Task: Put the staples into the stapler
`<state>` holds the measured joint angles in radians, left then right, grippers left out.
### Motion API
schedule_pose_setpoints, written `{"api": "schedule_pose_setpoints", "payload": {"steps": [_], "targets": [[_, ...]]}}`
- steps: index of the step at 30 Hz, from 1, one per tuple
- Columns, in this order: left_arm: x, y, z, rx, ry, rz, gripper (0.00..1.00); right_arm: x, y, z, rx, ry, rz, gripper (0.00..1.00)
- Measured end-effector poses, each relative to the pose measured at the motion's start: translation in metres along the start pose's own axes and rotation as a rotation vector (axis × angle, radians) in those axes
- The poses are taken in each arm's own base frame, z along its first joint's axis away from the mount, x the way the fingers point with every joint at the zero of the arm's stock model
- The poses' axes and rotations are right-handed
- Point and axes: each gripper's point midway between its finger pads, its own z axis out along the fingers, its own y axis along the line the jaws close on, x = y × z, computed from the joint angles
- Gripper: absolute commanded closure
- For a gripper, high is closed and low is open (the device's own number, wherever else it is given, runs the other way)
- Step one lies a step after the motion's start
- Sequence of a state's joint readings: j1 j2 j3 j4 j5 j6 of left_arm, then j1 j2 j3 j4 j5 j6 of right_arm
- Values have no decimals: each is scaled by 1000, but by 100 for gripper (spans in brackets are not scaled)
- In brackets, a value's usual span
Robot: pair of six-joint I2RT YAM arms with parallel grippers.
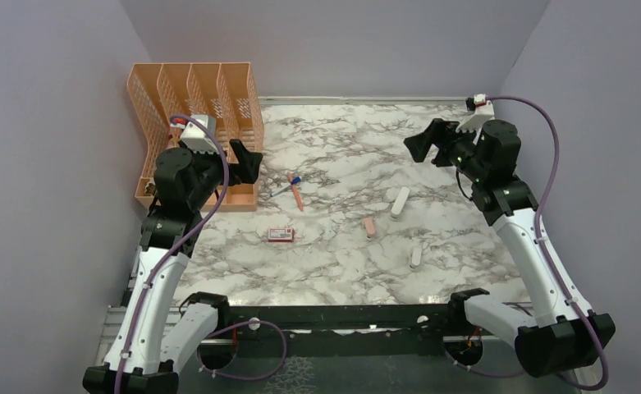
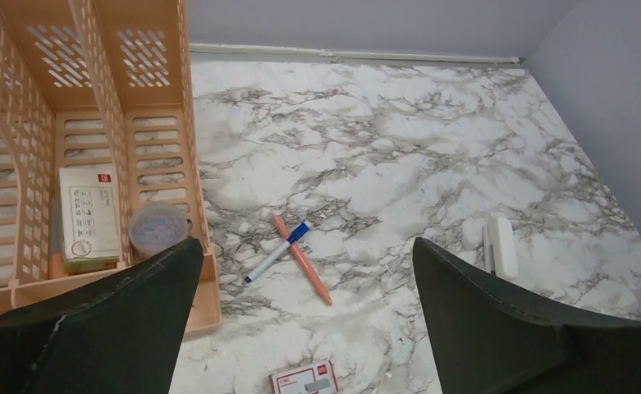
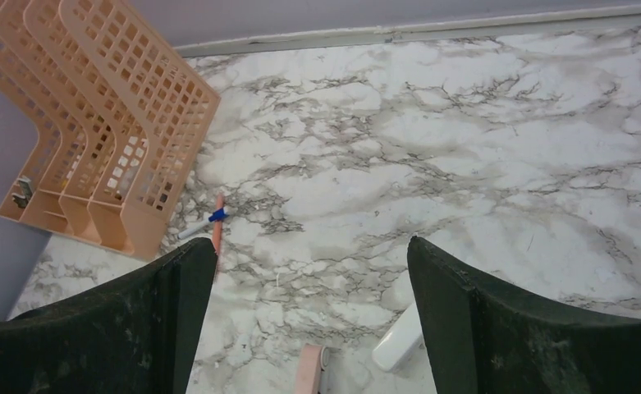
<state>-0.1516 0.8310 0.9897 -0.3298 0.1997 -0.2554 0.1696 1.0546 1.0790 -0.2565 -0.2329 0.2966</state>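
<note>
The slim white stapler (image 1: 400,202) lies right of the table's middle, also in the left wrist view (image 2: 501,246) and the right wrist view (image 3: 399,345). The small red-and-white staples box (image 1: 281,235) lies flat near the middle, at the lower edge of the left wrist view (image 2: 304,379). The staples themselves are hidden. My left gripper (image 1: 251,162) (image 2: 306,243) hangs open beside the organizer, above the table, holding nothing. My right gripper (image 1: 417,146) (image 3: 310,242) hangs open over the back right, empty.
An orange desk organizer (image 1: 194,123) (image 2: 95,164) stands at the back left with a card and a small tub in it. An orange pen (image 1: 297,195) and a blue-capped pen (image 2: 276,252) lie crossed. A pink block (image 1: 370,226) (image 3: 310,369) and a small pale bar (image 1: 416,256) lie near the stapler.
</note>
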Motion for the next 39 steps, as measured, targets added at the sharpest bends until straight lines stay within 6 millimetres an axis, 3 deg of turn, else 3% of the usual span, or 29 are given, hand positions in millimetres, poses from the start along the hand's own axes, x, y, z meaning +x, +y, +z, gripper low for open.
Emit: {"api": "schedule_pose_setpoints", "payload": {"steps": [7, 11, 18, 24, 25, 28, 31, 39], "targets": [[8, -1, 11, 24, -8, -38, 1, 10, -5, 8, 10, 18, 33, 6], [18, -2, 15, 44, 3, -55, 1, 27, -6, 18, -15, 65, 26, 7], [43, -4, 17, 76, 42, -90, 1, 48, 21, 29, -221, 122, 4, 7], [48, -3, 6, 65, 27, -121, 1, 67, 78, 46, -388, 151, -124, 6], [48, -2, 4, 54, 24, -128, 1, 78, 104, 46, -452, 175, -158, 6], [51, 7, -2, -10, 18, -159, 1, 103, 148, 55, -557, 224, -253, 7], [58, 20, -10, -91, 12, -193, 1, 140, 183, 67, -635, 287, -362, 9], [78, 56, -30, -333, 27, -313, 3, 251, 243, 80, -827, 449, -676, 12]]}}
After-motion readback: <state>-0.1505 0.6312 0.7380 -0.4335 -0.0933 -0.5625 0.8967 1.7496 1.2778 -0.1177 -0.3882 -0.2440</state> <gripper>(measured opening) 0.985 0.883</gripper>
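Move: The staples box lies about 35 cm left of the right hand, 8 cm back and 30 cm below. On the table too, the white stapler is 6 cm left of this hand and level with it, the pink stapler 13 cm left and 6 cm back; the orange pen lies 11 cm beyond the staples and 3 cm right of them. From the left hand the staples are 5 cm right, 2 cm back and 31 cm down. Right hand, open, sweeps about 30 cm left, then also down, towards the staples; left hand sinks 8 cm. ##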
